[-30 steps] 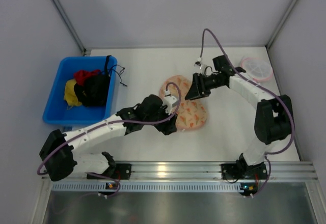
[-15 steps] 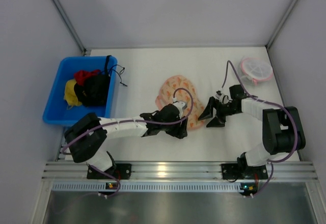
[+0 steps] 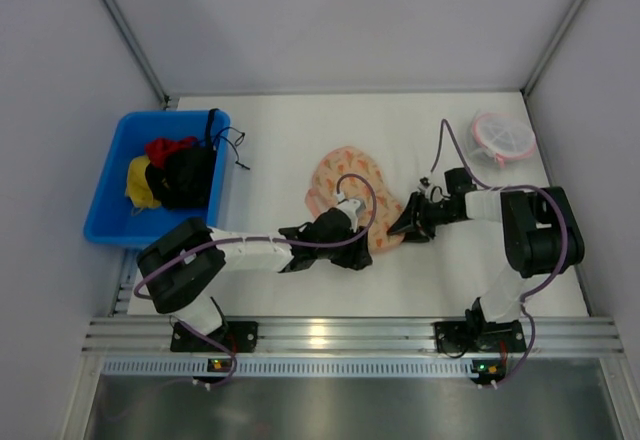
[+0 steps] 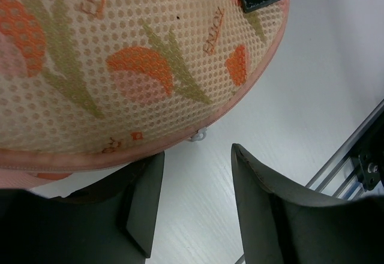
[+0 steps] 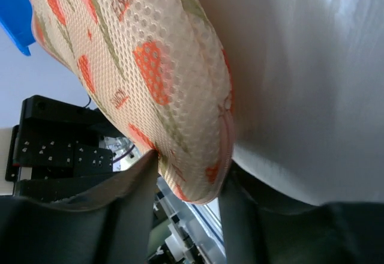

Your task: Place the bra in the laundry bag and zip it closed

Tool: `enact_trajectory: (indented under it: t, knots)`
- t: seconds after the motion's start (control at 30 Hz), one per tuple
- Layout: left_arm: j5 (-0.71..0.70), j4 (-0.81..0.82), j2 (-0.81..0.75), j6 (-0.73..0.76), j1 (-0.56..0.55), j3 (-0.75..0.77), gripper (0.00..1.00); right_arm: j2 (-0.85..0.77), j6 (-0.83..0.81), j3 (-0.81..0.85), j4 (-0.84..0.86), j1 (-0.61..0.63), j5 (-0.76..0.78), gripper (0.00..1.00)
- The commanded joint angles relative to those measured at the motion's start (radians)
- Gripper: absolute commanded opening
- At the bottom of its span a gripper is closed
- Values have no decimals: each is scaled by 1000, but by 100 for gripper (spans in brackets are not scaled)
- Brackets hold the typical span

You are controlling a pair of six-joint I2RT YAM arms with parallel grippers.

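Observation:
The laundry bag (image 3: 348, 192) lies mid-table, cream mesh with orange prints and a pink edge, domed as if filled. The bra is hidden. My right gripper (image 3: 409, 222) is at the bag's right lobe. In the right wrist view the bag's rim (image 5: 204, 156) sits between both fingers, which press on it. My left gripper (image 3: 349, 254) rests low at the bag's near edge. In the left wrist view it (image 4: 197, 156) stands open over bare table, with its left finger (image 4: 141, 198) against the pink edge. A small white zip pull (image 4: 198, 135) pokes out just beyond the fingertips.
A blue bin (image 3: 112, 203) with red, yellow and black clothes stands at the left. A round pink-rimmed white mesh item (image 3: 503, 138) lies at the back right. A metal rail (image 3: 350, 335) runs along the near edge. Grey walls close in on three sides.
My right gripper came down from over the bag's far part to its right lobe and closed on the rim. The left arm reached further right along the bag's near edge.

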Motion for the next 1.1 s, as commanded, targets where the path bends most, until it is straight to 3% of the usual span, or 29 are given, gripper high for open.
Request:
enact_trajectory:
  t: [0.0,0.17,0.43,0.57,0.83,1.07]
  knots:
    - [19,78,6,-40,13,-13,54,5,23,13,102,8,-50,39]
    - [22,47,-17,-66,13,-16,58,-3,92,-20,177,9,-73,18]
    - [17,95,1,-69,36,-15,56,-4,182,-68,241,9,-98,0]
    - [24,110,15,-70,45,8,51,-1,204,-83,267,18,-98,0]
    - [40,110,14,-76,56,-5,34,10,213,-71,269,20,-101,0]
    - [39,41,-28,-67,67,-28,1,-6,192,-64,245,12,-101,0]
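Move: The zipper pull hangs on the bag's near edge just off the left fingertips, about 2 cm ahead, neither left nor right, and 1 cm below. From this hand the laundry bag's right end is roughly 6 cm ahead and 6 cm to the right, with the bag's middle some 13 cm ahead and 3 cm left. The right hand already has that end between its half-open fingers, about 1 cm to its left and 1 cm down. The right fingers close first and pinch the laundry bag's right end, then keep their squeeze while that hand shifts about 1 cm left and rolls slightly. The left hand waits nearly still with fingers open, then eases about 1 cm forward to the zipper pull and shuts its fingertips on it. ##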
